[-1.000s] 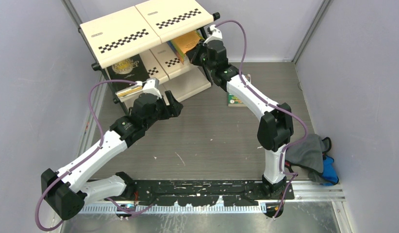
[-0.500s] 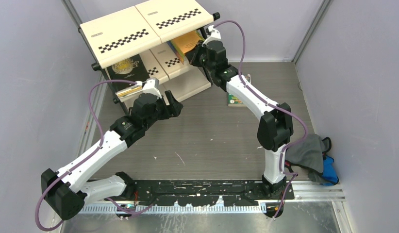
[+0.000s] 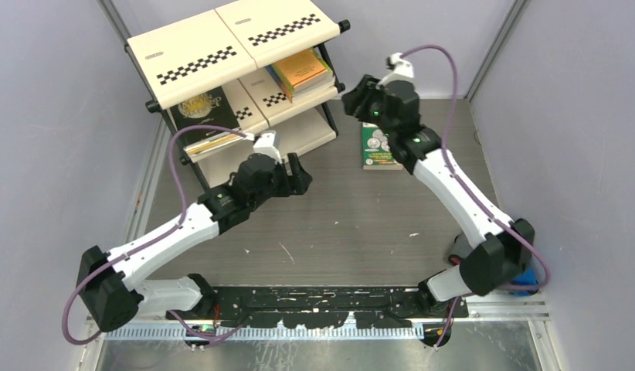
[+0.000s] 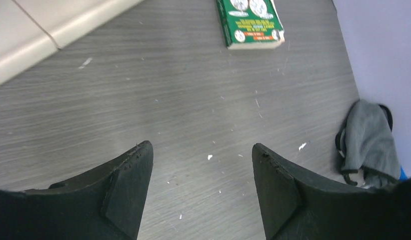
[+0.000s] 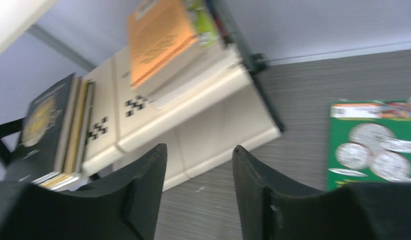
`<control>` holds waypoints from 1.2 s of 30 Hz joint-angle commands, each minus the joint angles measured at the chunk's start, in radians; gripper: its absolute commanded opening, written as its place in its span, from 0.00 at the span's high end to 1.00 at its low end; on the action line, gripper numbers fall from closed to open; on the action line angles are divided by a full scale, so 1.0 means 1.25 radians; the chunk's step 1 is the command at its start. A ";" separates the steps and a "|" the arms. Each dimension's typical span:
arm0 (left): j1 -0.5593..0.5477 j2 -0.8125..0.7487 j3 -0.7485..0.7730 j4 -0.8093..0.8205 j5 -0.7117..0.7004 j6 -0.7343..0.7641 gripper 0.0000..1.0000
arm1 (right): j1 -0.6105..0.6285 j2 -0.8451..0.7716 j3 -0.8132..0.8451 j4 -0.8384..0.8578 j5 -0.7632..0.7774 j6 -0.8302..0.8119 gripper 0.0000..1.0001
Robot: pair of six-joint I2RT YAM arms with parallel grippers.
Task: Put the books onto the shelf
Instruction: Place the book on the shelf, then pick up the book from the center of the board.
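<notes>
The shelf (image 3: 197,54) stands at the back left, a cream rack with checkered strips. An orange book (image 3: 300,68) tops a small stack on its middle tier, right side; a black book with gold lettering (image 3: 197,104) sits on the left side. A dark green book (image 3: 378,145) lies flat on the table right of the shelf. My right gripper (image 3: 348,98) hangs open and empty just right of the orange stack, above the green book (image 5: 373,145). My left gripper (image 3: 301,176) is open and empty over the table in front of the shelf, with the green book (image 4: 251,22) ahead of it.
A grey cloth bundle (image 4: 368,142) lies by the right wall near the right arm's base. The shelf's lowest panel (image 4: 43,30) reaches out onto the table at the left. Purple walls close in the back and both sides.
My right gripper has come away from the orange book on the middle tier, opened and drawn back to the right. My left arm has swung right, toward the table's middle.
</notes>
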 commanded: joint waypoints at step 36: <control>-0.053 0.666 0.407 0.281 0.126 -0.064 0.27 | -0.370 0.318 -0.135 -0.018 -0.067 0.088 0.22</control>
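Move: The green book lies flat on the table about 9 cm ahead of the right hand, 15 cm to its right and some 33 cm below. The orange book just shelved is roughly 10 cm ahead, 15 cm left and 5 cm below; the lower shelf's right corner sits about 18 cm left of the green book, level with it and 6 cm higher. From the left hand the green book is some 21 cm ahead, 26 cm right and 21 cm below. The right hand comes away from the shelved orange book, first swinging right and then dropping steeply, about 20 cm right and 28 cm down in all with a little forward at the end, to hover close over the green book's right side as the fingers open wider, tip down some 35 degrees and turn clockwise. The left hand, its fingers staying open, sweeps right past the lower shelf's front, sinking and then also reaching forward, to end off the green book's near left corner without touching. ##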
